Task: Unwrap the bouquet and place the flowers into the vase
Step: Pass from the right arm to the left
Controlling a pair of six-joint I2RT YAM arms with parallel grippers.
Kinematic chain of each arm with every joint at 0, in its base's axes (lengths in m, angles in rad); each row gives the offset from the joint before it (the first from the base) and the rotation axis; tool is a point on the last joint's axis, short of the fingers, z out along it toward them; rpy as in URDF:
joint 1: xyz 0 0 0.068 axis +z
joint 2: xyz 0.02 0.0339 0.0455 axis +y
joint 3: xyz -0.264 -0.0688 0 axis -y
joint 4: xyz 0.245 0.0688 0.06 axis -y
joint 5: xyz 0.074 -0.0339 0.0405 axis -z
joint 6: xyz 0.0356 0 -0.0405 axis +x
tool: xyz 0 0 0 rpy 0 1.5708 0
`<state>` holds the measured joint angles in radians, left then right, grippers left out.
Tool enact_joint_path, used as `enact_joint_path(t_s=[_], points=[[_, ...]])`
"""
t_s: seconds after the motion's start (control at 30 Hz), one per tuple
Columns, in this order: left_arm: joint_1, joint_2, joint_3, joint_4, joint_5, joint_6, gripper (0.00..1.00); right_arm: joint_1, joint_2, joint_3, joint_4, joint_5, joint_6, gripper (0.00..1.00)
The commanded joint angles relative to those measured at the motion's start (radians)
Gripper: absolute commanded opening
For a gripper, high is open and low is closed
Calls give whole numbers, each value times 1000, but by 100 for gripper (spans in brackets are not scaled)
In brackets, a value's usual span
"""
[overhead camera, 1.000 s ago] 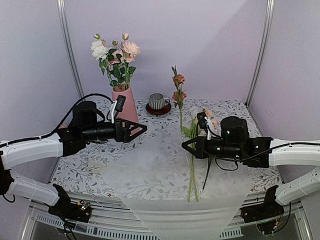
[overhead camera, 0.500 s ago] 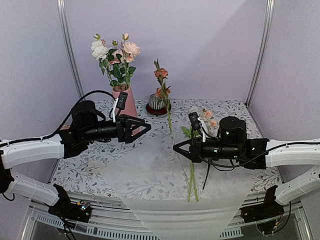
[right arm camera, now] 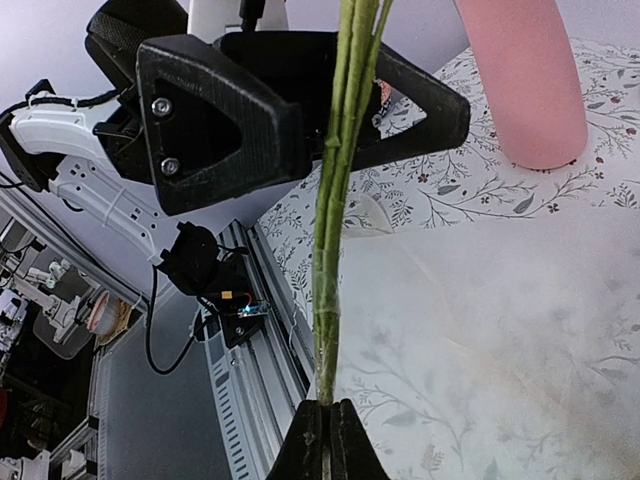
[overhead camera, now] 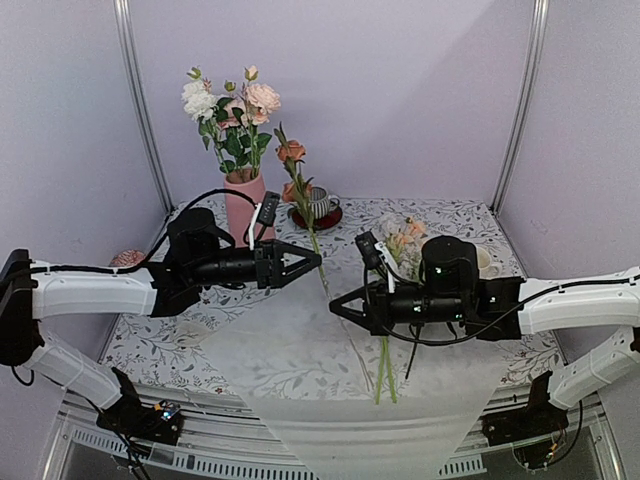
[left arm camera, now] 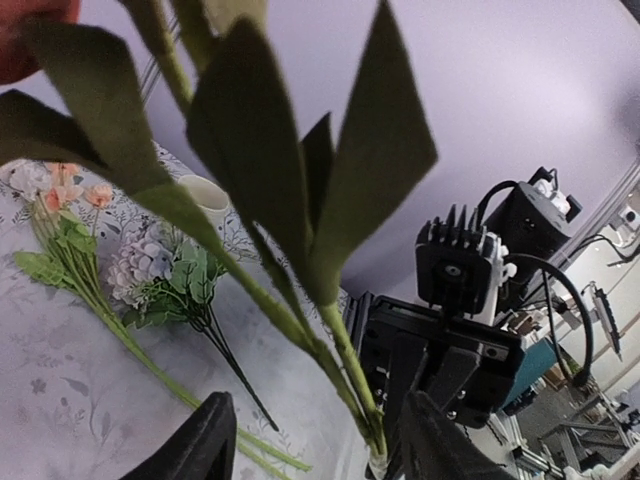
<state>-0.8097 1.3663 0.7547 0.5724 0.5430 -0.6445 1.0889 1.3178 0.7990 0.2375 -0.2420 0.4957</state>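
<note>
My right gripper [overhead camera: 336, 303] [right arm camera: 322, 420] is shut on the green stem of a flower [overhead camera: 291, 152] with orange blooms, and holds it upright but leaning left. My left gripper [overhead camera: 312, 262] [left arm camera: 318, 400] stands open around that stem [left arm camera: 345, 365], one finger on each side, without touching it. The pink vase [overhead camera: 243, 205] [right arm camera: 520, 90] stands at the back left and holds several white and peach flowers [overhead camera: 230, 110]. More flowers [overhead camera: 385, 350] [left arm camera: 150, 270] lie on the bouquet's wrapping paper [overhead camera: 290, 350], which is spread flat.
A grey striped mug [overhead camera: 320, 203] on a red saucer stands to the right of the vase. A cream mug [overhead camera: 486, 260] [left arm camera: 205, 195] sits behind my right arm. Metal posts and lilac walls close in the back and sides.
My right gripper has carried the flower to the left. My left arm has reached to the right until its jaws stand around the stem, and the jaws have narrowed.
</note>
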Motion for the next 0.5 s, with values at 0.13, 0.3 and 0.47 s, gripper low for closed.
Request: enact_joint_path(t_s=[0.13, 0.3, 0.47], points=[[-18, 37, 21, 157, 55, -63, 41, 9, 21, 32, 31, -17, -23, 3], [-20, 38, 18, 186, 67, -75, 25, 11, 32, 32, 33, -14, -19, 3], [-22, 36, 14, 187, 66, -70, 3, 11, 45, 28, 28, 20, -11, 5]])
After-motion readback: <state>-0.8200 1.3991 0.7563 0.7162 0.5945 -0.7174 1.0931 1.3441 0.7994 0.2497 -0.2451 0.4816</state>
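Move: The orange rose's stem already runs between the left hand's open fingers, about 1 cm back and 1 cm right of their midpoint. The vase stands some 12 cm ahead and 14 cm left of that hand, its middle about 6 cm lower. The right hand grips the same stem lower down; from it the left gripper is roughly 6 cm ahead, 4 cm left and 5 cm above, while the remaining flowers lie about 8 cm ahead, 12 cm right and 17 cm below. The orange rose's stem is pinched by the left hand, whose fingers go from a little over half open to nearly shut around it, above the right gripper. As it closes, the left hand rises about 2 cm, easing back and slightly right onto the stem, with a small wrist turn. The right fingers keep their shut hold on the stem below, sinking barely 1 cm. ##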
